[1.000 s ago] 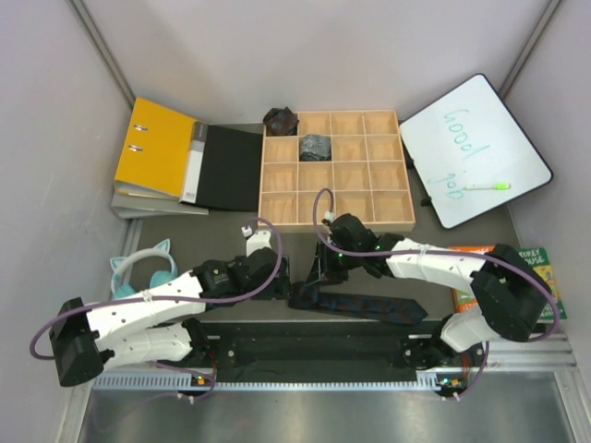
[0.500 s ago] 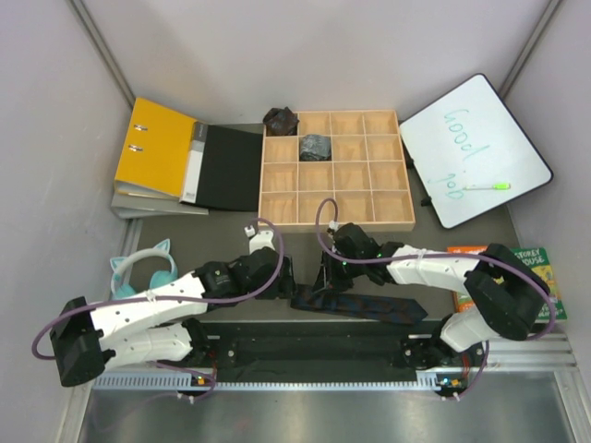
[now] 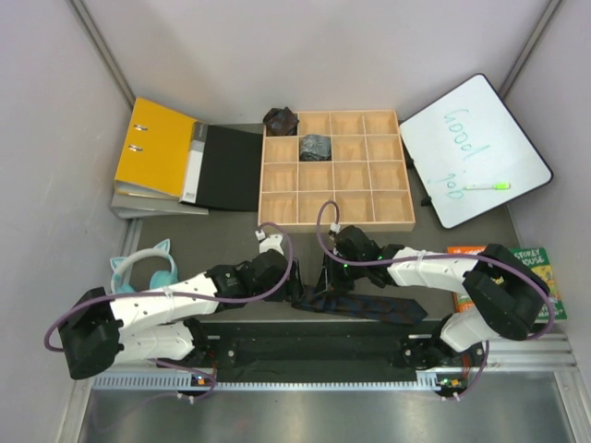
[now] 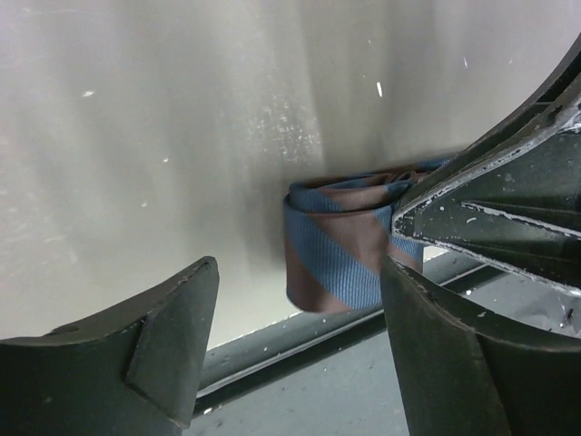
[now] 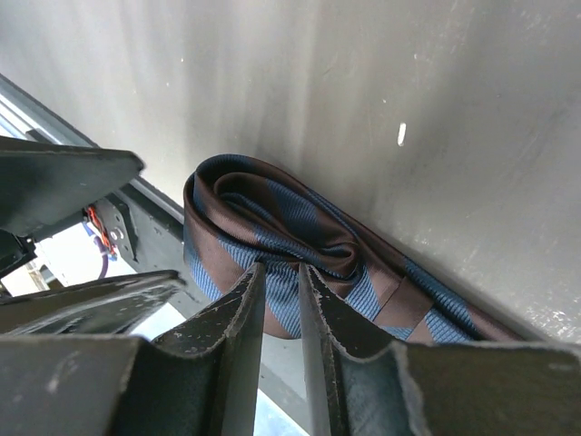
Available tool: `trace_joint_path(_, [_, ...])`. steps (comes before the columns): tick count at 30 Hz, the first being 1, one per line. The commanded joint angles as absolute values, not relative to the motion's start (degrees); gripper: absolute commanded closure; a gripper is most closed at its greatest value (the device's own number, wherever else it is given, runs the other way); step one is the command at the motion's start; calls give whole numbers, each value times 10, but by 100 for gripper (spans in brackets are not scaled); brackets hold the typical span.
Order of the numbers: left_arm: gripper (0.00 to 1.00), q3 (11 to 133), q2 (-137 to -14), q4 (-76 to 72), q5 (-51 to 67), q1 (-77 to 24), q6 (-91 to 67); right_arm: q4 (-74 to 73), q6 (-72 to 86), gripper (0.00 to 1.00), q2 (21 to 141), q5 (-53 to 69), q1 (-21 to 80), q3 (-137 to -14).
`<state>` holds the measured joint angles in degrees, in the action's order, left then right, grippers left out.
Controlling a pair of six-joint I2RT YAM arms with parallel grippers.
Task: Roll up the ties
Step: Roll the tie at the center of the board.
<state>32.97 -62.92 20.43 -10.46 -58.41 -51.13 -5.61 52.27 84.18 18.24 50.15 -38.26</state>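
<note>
A brown and blue striped tie [image 3: 374, 307] lies along the table's near edge, its left end wound into a loose coil [image 4: 340, 245]. My right gripper [image 3: 325, 277] stands over that coil. In the right wrist view its jaws [image 5: 281, 272] are shut on a layer of the coil [image 5: 272, 213]. My left gripper [image 3: 292, 282] is just left of the coil, open [image 4: 300, 272], its right finger [image 4: 436, 363] close beside the fabric. A dark rolled tie [image 3: 281, 120] sits at the tray's far left corner. A greyish rolled tie [image 3: 316, 146] lies in a tray compartment.
A wooden compartment tray [image 3: 369, 221] stands behind the arms. Yellow binder [image 3: 157, 148] and black folder [image 3: 228, 168] lie at back left. A whiteboard [image 3: 476, 148] with a green marker is at back right. Teal headphones [image 3: 143, 268] lie left, a book [image 3: 536, 272] right.
My left arm has reached right, closer to the coil, and its jaws have narrowed a little. The right gripper has edged slightly toward me with the coil.
</note>
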Motion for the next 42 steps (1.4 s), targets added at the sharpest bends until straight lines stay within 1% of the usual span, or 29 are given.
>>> trace_joint_path(1, [26, 319, -649, 144, -83, -582, -510, -51, 518, 78, 853, 171, 507, -388])
trace_joint_path(5, [32, 305, -659, 119, -73, -582, -513, -54, 517, 78, 853, 170, 507, -391])
trace_joint_path(14, [39, 283, -682, 84, -55, -582, -525, -57, 515, 78, 856, 167, 506, -398])
trace_joint_path(17, [44, 283, -700, 74, -38, -582, -527, -55, 516, 78, 857, 168, 506, -399])
trace_joint_path(20, [50, 278, -722, 48, -22, -582, -533, -55, 517, 78, 859, 169, 507, -400])
trace_joint_path(23, [60, 275, -741, 31, -13, -582, -538, -57, 516, 78, 859, 169, 507, -401])
trace_joint_path(24, [64, 276, -744, 30, -11, -582, -539, -57, 517, 78, 858, 169, 506, -401])
trace_joint_path(26, [76, 281, -750, 39, -11, -582, -538, -58, 517, 78, 854, 167, 506, -400])
trace_joint_path(29, [87, 308, -743, 82, -22, -583, -528, -61, 519, 78, 843, 160, 506, -399])
trace_joint_path(30, [89, 316, -739, 104, -33, -583, -527, -63, 519, 78, 839, 157, 506, -403])
trace_joint_path(36, [89, 398, -714, 293, -124, -583, -511, -89, 520, 78, 801, 148, 506, -411])
trace_joint_path(42, [89, 466, -720, 416, -190, -583, -487, -115, 521, 78, 764, 137, 507, -420])
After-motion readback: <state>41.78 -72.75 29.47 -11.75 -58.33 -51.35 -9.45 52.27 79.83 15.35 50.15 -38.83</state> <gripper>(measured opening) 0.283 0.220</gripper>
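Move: The tie's roll stands about 4 cm to the right of the left gripper, 1 cm nearer the base and some 4 cm below. The tie's flat tail runs off to the right of the roll, its middle about 16 cm right of the left gripper, 3 cm back and 5 cm below. From the right gripper, whose shut tips are at the roll's right part, the roll's middle is about 2 cm left, 1 cm back and 2 cm below. Bring the open left gripper down and to the right, 3 to 4 cm each way, and close its fingers on the roll's left part while the right gripper's shut tips stay on the roll, settling slightly. Keeping that pinch, draw the left gripper left and up about 3 cm, rolling its left side up some 15 degrees, and raise the right gripper about 2 cm, still shut. ##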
